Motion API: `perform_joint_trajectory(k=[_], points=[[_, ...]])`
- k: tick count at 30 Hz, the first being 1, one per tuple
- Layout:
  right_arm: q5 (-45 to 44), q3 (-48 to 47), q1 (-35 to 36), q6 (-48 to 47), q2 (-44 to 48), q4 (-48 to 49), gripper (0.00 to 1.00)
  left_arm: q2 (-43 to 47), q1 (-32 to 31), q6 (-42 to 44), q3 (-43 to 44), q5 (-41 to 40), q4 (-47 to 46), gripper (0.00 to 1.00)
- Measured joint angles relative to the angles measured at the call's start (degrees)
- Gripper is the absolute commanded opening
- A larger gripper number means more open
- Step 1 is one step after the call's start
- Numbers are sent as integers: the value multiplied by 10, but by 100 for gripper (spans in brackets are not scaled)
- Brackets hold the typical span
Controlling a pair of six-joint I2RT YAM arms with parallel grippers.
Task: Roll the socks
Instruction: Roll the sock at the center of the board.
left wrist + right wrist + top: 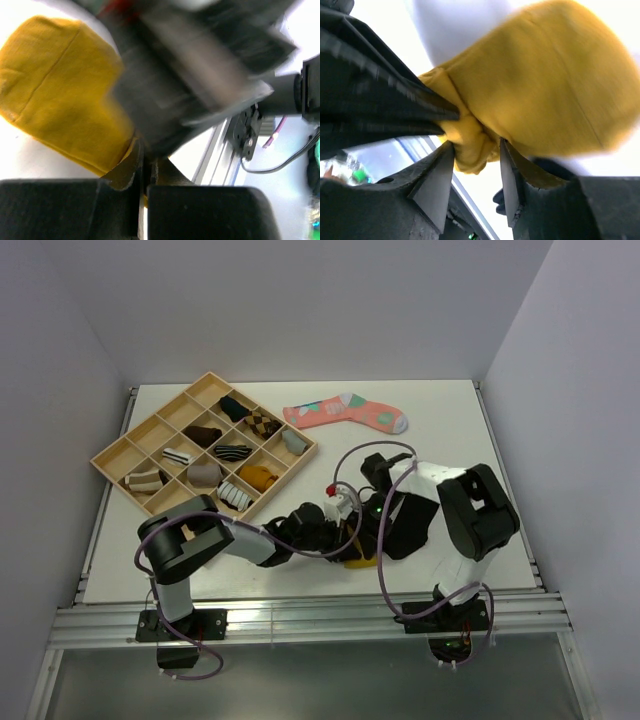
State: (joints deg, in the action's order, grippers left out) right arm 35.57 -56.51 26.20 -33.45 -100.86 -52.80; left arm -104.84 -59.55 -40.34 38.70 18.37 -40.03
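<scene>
The mustard-yellow sock (545, 85) lies near the table's front edge, and only a sliver of it (358, 562) shows under the two arms in the top view. My left gripper (142, 161) is shut on a thin edge of this sock (60, 95). My right gripper (476, 150) stands open, with the sock's bunched end loose between its fingers. The left gripper's fingers (395, 100) pinch that same end from the left. Both grippers meet at the front centre (345, 532). A dark shape under the right arm (418, 525) may be the black sock; I cannot tell.
A wooden compartment tray (120, 455) with several small sock bundles sits at the back left. A pink patterned sock (345, 412) lies flat at the back centre. An aluminium rail (300, 620) runs along the table's near edge, close to the grippers.
</scene>
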Motion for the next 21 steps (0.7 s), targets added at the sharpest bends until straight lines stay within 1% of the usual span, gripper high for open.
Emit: perform_joint_trajectory(k=[3,8,14,17,21], points=[[-10,8,-21,11,27,22,50,-1,9,-26,17,1,33,0],[-28,4,-64,14,68,93,52,-3,31,-75,37,19,87,0],[-24,-3,-124,1,78,118,51,-12,47,-108,57,50,127,0],[-24,5,-137,-9,90,131,51,-19,60,-120,73,75,154,0],[-24,38,-137,-27,133,151,51,-26,77,-128,95,106,201,1]])
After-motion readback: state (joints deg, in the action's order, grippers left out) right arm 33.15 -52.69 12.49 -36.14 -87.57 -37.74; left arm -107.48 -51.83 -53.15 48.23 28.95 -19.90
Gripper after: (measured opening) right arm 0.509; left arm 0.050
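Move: The left fingers are still shut on the folded part of the mustard sock, whose middle lies about 2 cm ahead and 2 cm to their right, roughly 1 cm lower. From the right hand, open around the fold's end, it lies about 2 cm ahead and 1 cm left. The black sock is some 10 cm right and 6 cm ahead of the right hand; the orange sock roll in the tray is about 21 cm left and 17 cm ahead of the left. Take the half-open right gripper off the mustard sock's fold, quickly forward about 10 cm while drifting some 4 cm right and rising 3 cm, towards the black sock, fingertips swinging forward until they point more nearly straight down. Keep the left fingers pinched on the fold, easing it some 2 cm forward and rolling that wrist about 25 degrees, forward side down. ##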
